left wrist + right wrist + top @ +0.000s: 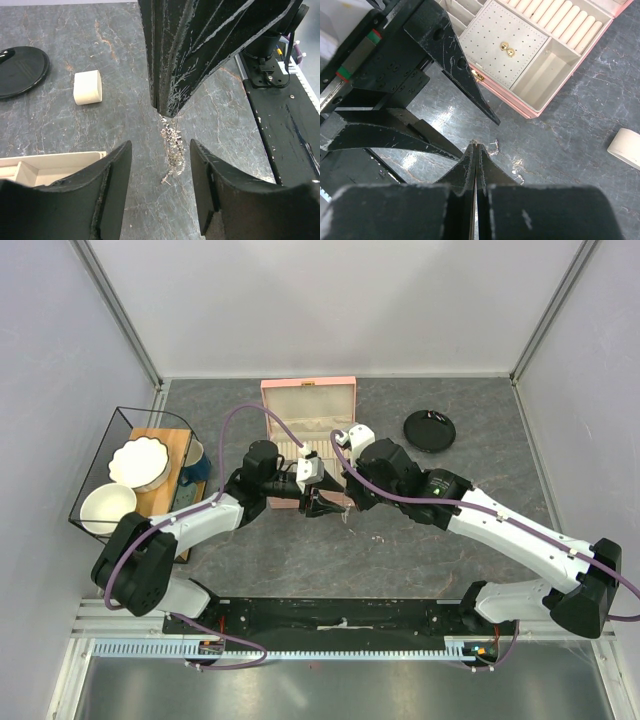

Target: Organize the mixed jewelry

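My right gripper (pixel 476 145) is shut on the top end of a fine silvery chain (pixel 172 147) from the mixed jewelry. The chain hangs from its fingertips in the air above the dark stone table. In the left wrist view my left gripper (pixel 160 143) is open, one finger on each side of the hanging chain and not touching it. Both grippers meet just in front of the open pink box (pixel 308 445). A few tiny silvery bits (pixel 517 176) lie on the table beside the right fingertips. Two gold earrings (pixel 507 48) sit on the box's dotted pad.
A round black disc (pixel 429 430) lies right of the box, and a small beige cushion pad (pixel 88 87) lies near it. At the far left stands a wire rack (pixel 88 480) with white bowls on a wooden board and a blue cup (pixel 195 462).
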Controlling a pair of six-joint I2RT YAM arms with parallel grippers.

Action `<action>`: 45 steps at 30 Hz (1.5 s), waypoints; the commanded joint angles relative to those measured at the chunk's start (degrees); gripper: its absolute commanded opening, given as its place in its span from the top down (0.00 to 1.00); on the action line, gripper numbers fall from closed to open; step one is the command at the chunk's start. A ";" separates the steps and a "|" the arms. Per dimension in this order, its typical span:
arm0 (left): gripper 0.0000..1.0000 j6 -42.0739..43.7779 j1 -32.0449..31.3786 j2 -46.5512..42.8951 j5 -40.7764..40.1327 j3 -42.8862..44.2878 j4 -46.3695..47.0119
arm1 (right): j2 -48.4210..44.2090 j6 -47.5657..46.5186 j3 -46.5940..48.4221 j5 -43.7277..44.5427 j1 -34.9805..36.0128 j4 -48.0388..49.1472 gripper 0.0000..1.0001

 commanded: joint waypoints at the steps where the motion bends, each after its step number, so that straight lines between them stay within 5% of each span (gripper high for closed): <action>1: 0.45 3.19 -0.30 0.22 1.47 2.27 1.03 | -0.79 -0.33 1.78 1.00 0.36 1.57 1.00; 45: 0.68 5.74 -0.30 1.28 2.78 4.82 -4.69 | -1.85 -0.16 0.55 1.61 1.24 1.22 1.00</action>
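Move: The dangling jewelry, held by the shut right fingers, hangs about 2 cm to the right and 1 cm back of the left hand, at its height. The jewelry box's middle is roughly 10 cm ahead, 8 cm left and 14 cm below; loose jewelry lies some 7 cm back, 6 cm right and 18 cm below. From the right hand, the dangling jewelry is straight below, around 4 cm down. Left hand stays within about 1 cm, narrowing its fingers around the dangling jewelry while the right keeps hold. ##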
